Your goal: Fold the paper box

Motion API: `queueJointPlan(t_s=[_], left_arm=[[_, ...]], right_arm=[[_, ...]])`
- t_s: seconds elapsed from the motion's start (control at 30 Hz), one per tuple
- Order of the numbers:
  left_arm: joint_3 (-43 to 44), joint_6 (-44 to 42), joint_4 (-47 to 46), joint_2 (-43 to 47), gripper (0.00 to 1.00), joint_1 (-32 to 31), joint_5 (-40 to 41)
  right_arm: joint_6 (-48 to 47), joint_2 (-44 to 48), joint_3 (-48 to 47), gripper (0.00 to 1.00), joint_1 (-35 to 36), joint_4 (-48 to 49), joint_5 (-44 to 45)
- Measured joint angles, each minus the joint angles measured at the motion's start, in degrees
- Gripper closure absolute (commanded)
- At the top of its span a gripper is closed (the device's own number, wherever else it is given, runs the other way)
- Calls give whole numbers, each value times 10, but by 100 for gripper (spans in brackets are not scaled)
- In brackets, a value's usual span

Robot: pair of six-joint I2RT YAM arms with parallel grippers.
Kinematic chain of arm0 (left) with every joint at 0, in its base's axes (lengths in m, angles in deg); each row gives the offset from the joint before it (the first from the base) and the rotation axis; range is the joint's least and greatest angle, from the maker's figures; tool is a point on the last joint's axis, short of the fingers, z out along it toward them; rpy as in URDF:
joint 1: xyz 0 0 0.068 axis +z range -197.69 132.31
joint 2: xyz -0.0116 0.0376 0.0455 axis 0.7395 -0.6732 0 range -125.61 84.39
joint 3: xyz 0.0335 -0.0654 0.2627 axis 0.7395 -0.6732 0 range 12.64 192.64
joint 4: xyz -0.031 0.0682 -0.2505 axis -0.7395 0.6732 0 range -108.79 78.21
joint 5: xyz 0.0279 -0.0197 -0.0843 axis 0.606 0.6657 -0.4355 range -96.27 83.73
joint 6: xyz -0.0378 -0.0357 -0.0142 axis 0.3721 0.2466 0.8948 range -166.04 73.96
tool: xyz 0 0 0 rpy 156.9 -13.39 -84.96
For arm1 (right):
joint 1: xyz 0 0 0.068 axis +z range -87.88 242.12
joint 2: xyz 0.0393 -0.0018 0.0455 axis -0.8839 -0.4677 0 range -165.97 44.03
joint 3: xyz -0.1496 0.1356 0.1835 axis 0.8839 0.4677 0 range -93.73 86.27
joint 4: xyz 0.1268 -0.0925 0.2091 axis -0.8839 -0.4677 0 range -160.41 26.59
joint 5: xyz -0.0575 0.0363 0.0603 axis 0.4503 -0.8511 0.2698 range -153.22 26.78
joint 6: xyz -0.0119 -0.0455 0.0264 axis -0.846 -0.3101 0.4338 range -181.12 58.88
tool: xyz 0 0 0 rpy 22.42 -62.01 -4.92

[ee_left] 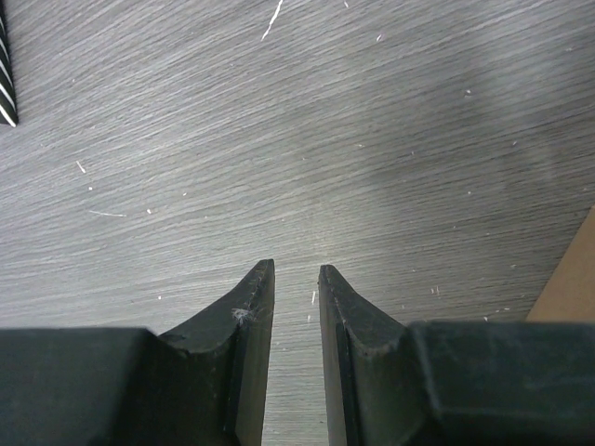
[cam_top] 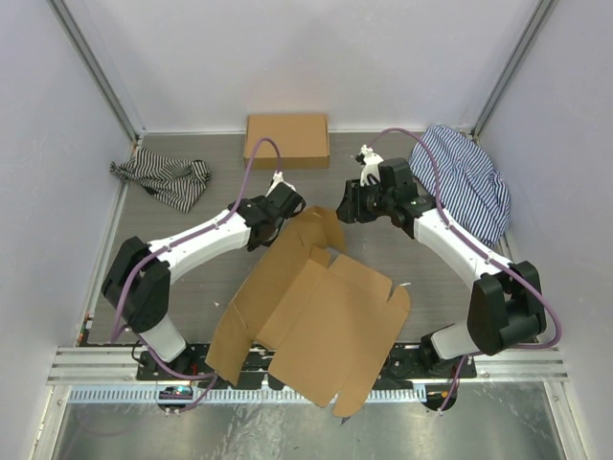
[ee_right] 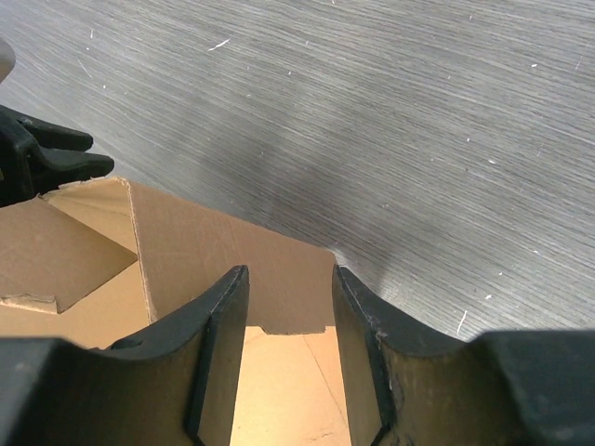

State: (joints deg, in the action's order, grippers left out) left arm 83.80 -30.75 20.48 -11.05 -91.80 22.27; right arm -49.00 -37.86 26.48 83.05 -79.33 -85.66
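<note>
The paper box [cam_top: 316, 321] is a flat brown die-cut sheet, partly folded, lying across the near middle of the table with its far flap [cam_top: 324, 228] raised. My left gripper [cam_top: 293, 205] hovers just left of that flap. In the left wrist view it [ee_left: 297, 269] is slightly open and empty over bare table, with a cardboard edge [ee_left: 569, 279] at the right. My right gripper [cam_top: 348, 203] is just right of the flap. In the right wrist view it [ee_right: 290, 271] is open, and the upright flap [ee_right: 232, 251] stands just beyond the fingertips.
A closed low brown box [cam_top: 285, 139] sits at the back centre. A striped cloth [cam_top: 165, 178] lies at the back left and another [cam_top: 469, 180] at the back right. The walls of the enclosure stand close on the sides and at the back. The box overhangs the near rail [cam_top: 306, 369].
</note>
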Motion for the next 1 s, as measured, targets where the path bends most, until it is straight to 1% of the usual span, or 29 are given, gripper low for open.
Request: queueJointPlan(t_s=[0.4,0.63,0.73,0.87,1.0], left_arm=[[-3,6,1,9,68,2,-19],[-3,9,1,11,68,2,-21],[-3,13,2,11,68,0,-24],[-2,19,12,11,68,-13,-23],[14,22,27,10,68,-33,-20]], right_arm=[[-3,3,0,55,8,-5,-28],[-15,35,10,55,11,-21,-42],[-23,39,13,54,12,-24,-52],[-38,39,32,51,12,-25,-69],[-46,39,56,50,14,-22,-75]])
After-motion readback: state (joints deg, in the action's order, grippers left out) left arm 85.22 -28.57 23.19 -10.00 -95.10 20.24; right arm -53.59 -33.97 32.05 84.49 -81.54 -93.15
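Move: The end flap at the far end of the standing side panel lies about 4 cm left of the right gripper, 2 cm back and 5 cm below. From that gripper, the standing side panel's middle is some 19 cm left and 15 cm back, 8 cm lower; the flat panel is 24 cm back, 2 cm left and 12 cm down. From the left gripper, the standing side panel's far corner is about 7 cm right and 4 cm ahead, and the end flap is roughly 13 cm right and 2 cm ahead. Draw the right gripper back about 5 cm against the far face of the end flap, easing slightly left, rising a little and then dipping, and turn it some 10 degrees counter-clockwise with the fingers left partly open. Keep the left gripper beside the panel's outer face, nearly still at first, then bring it about 2 cm right and back. ##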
